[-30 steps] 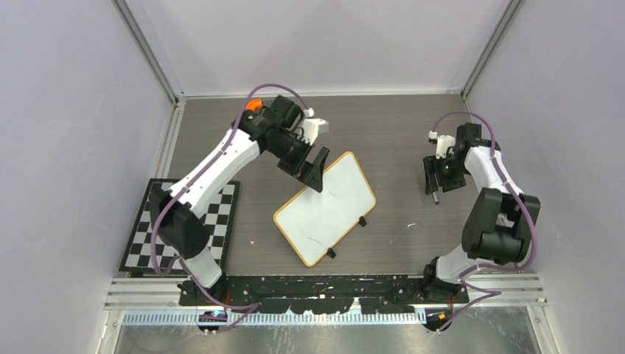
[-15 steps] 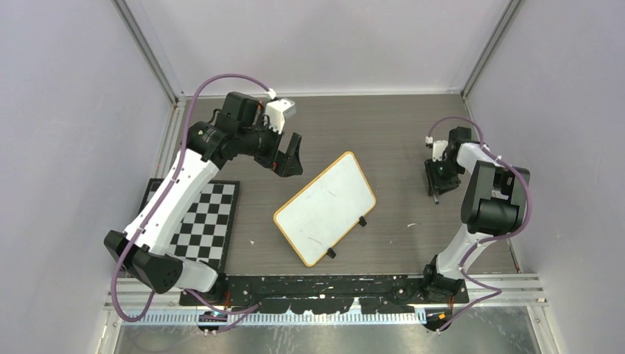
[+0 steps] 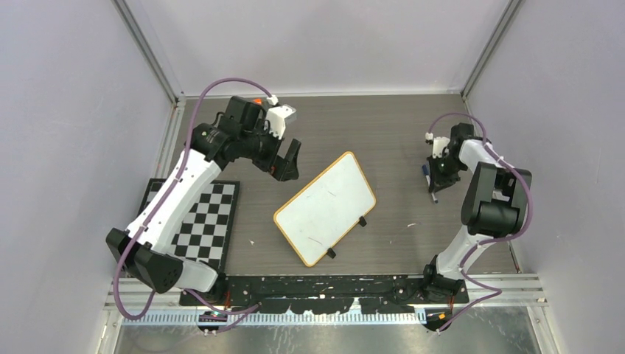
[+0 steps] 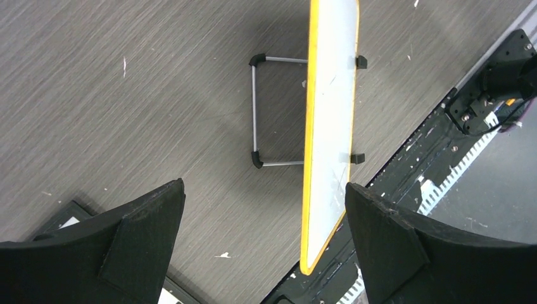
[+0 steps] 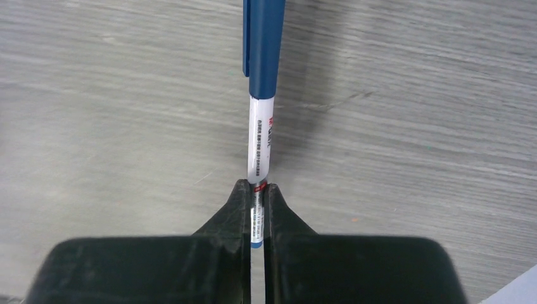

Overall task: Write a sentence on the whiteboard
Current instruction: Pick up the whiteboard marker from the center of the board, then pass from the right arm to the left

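The whiteboard (image 3: 324, 208), white with a yellow-tan rim and black clip feet, lies slanted mid-table. Its face carries only faint smudges and no sentence shows on it. In the left wrist view the whiteboard (image 4: 330, 126) appears nearly edge-on, propped on a wire stand (image 4: 255, 111). My left gripper (image 3: 287, 161) hovers off the board's upper left corner, open and empty (image 4: 263, 190). At the right, my right gripper (image 3: 435, 181) is shut on a marker (image 5: 261, 136) with a white barrel and a blue cap (image 5: 264, 38). It holds the barrel's tail end, low over the table.
A black-and-white checkerboard mat (image 3: 193, 225) lies at the left, under the left arm. A black rail (image 3: 324, 286) runs along the near edge; in the left wrist view the rail (image 4: 481, 95) sits just beyond the board. Walls close in the back and sides.
The left arm has pulled back leftward from the board's top corner, its gripper open. The right gripper's jaws have closed onto the marker on the table.
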You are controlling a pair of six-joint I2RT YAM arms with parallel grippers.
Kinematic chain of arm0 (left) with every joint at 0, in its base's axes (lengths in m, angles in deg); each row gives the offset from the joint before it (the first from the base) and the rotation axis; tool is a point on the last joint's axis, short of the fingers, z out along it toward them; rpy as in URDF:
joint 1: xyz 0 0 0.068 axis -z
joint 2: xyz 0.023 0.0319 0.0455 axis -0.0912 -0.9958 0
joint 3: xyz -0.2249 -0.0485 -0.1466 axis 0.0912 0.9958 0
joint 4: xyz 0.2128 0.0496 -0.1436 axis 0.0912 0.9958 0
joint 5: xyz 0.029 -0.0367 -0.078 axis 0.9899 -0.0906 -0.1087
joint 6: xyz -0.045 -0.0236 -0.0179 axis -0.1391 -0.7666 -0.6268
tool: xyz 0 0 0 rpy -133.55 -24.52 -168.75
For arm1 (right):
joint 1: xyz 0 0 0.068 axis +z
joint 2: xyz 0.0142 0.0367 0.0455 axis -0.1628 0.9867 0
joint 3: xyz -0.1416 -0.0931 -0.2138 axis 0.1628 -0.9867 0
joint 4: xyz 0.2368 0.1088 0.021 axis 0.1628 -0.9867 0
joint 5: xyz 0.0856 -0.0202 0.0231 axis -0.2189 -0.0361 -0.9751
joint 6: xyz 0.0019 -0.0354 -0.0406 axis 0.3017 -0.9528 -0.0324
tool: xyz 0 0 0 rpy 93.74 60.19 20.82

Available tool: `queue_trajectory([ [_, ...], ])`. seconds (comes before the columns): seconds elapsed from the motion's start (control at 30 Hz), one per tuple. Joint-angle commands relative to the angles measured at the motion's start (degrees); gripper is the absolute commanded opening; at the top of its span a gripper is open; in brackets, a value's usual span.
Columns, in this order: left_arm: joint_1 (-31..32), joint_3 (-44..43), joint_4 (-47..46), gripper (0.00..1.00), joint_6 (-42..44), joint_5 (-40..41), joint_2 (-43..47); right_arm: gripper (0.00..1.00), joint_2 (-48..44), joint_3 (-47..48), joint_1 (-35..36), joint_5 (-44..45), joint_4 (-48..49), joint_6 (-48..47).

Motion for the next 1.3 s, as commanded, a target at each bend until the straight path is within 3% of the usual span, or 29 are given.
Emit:
queue_trajectory([
  [0.0,0.1,-6.9,4.7,1.00,8.5,-5.3,0.7,0.00,-9.8,8.9,0.8,-11.1,-11.5,-0.9],
  [0.1,0.1,-10.7,7.2,1.00,13.3,-6.8,0.7,0.00,-14.6,14.7,4.0,-16.9,-19.0,0.6],
  [0.27,0.1,-9.4,5.0,1.00,18.7,-11.1,3.8,0.00,-22.9,19.1,13.4,-24.3,-24.5,5.8],
  [0.4,2.4,-10.9,3.4,1.00,30.6,-11.6,6.6,0.00,-26.5,21.3,21.7,-30.0,-27.0,8.9],
  [0.5,7.9,-11.1,2.8,0.99,42.7,-8.4,8.4,0.00,-27.5,22.1,26.2,-35.1,-28.7,10.8],
  [0.67,20.3,-6.0,-1.2,0.97,65.8,4.3,11.1,0.00,-28.2,21.7,32.1,-44.5,-30.3,12.8],
  [0.8,27.6,-3.0,-4.0,0.92,78.3,7.7,11.0,0.00,-28.4,21.2,37.2,-47.6,-31.8,13.4],
  [1.0,34.1,-1.6,-4.9,0.82,87.2,12.6,7.9,0.00,-28.6,18.4,40.8,-51.2,-30.8,15.4],
  [1.27,36.9,3.3,-10.4,0.64,88.5,18.0,5.7,0.00,-28.3,18.6,45.3,-51.6,-33.4,13.3],
])
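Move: The right hand already pinches the marker close to the table. The open left gripper, where the marker is headed, is about 43 cm to its left, 6 cm back and 24 cm higher. The tilted whiteboard's middle lies some 34 cm left of the right hand, 8 cm back and 8 cm up. From the left hand, the marker is about 43 cm right, 6 cm ahead and 24 cm down; the board's middle 8 cm right, 3 cm back, 17 cm down. Up off the table first, then sweeping left and back, the right hand carries the pinched marker about 45 cm to the left gripper, its fingers swinging from down to leftward. The left hand rises, draws back and right, then sinks towards the marker, rolling some 115 degrees about its own fingers and narrowing partway around the marker's cap side. ##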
